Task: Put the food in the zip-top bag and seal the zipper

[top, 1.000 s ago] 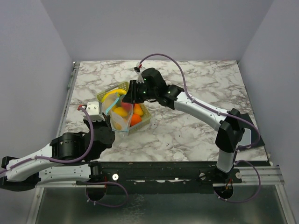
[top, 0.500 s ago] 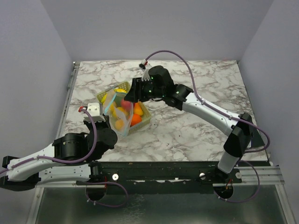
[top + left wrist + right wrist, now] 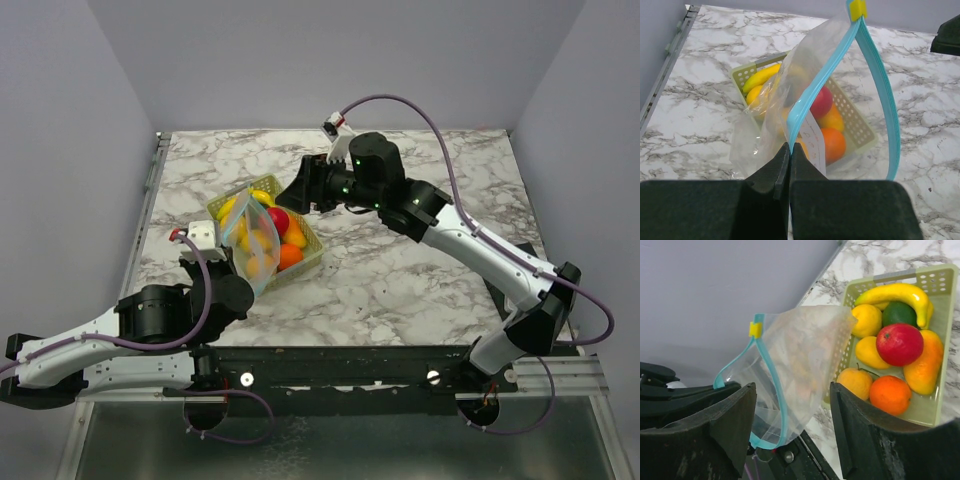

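Observation:
The clear zip-top bag (image 3: pixel 254 246) stands upright over the near-left corner of the basket. My left gripper (image 3: pixel 790 149) is shut on the lower end of the light blue zipper (image 3: pixel 801 106). The strip loops up to a yellow slider (image 3: pixel 857 9). My right gripper (image 3: pixel 792 390) is open and empty. It hangs in the air a little right of the bag, touching nothing, and shows in the top view too (image 3: pixel 300 195). The food lies in the basket: banana (image 3: pixel 897 292), red apple (image 3: pixel 899 343), orange (image 3: pixel 890 394), lemon (image 3: pixel 866 320) and a dark green piece (image 3: pixel 898 313).
The pale yellow-green slotted basket (image 3: pixel 312 262) sits left of the marble table's middle. A metal rail (image 3: pixel 148 205) runs along the left edge, with grey walls on three sides. The right arm's base plate (image 3: pixel 548 292) lies at the near right.
My right gripper has opened, let go of the bag's mouth and drawn back up and to the right. The bag now stands held by the left gripper alone.

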`<state>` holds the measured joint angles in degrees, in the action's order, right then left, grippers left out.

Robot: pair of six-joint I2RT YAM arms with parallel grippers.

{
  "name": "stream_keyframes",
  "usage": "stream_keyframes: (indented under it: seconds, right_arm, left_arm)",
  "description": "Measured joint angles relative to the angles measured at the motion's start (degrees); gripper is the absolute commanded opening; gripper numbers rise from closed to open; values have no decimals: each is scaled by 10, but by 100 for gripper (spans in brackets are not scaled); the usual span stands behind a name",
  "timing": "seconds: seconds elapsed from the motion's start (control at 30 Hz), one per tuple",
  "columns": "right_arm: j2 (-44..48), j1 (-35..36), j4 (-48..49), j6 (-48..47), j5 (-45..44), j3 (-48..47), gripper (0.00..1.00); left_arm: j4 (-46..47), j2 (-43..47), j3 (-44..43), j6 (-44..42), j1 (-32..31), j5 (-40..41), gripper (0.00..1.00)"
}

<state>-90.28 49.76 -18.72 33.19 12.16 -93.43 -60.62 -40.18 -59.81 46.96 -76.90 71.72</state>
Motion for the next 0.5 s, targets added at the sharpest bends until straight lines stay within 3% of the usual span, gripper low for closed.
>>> stream_keyframes:
  seconds: [0.5]
  right_arm:
    - [-69, -7, -101, -38, -158, -12, 66]
  left_arm:
    - [-43, 4, -39, 31, 0, 43, 0]
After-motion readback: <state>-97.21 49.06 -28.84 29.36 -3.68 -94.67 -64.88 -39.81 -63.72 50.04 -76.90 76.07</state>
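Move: The red fruit on top of the basket lies about 12 cm ahead of the empty right hand, 7 cm to its left and some 28 cm below. From the red fruit, the orange is about 8 cm nearer and 4 cm to the right, and the banana 6 cm farther out and 9 cm to the left. The open bag hangs about 5 cm back, 10 cm left and 8 cm below the right hand. From the left hand, the red fruit is some 20 cm ahead, 5 cm right and 22 cm below. Already free of the bag and with its fingers staying about two-thirds open, the right hand sinks about 9 cm while reaching 5 cm forward and slightly right, away from the bag and down towards the red fruit in the basket, its wrist rolling and swinging clockwise so the fingers tip lower and point more forward. The left hand keeps its shut pinch on the bag's rim and, gathering speed, carries the bag some 3 cm left and up, turning only slightly. ##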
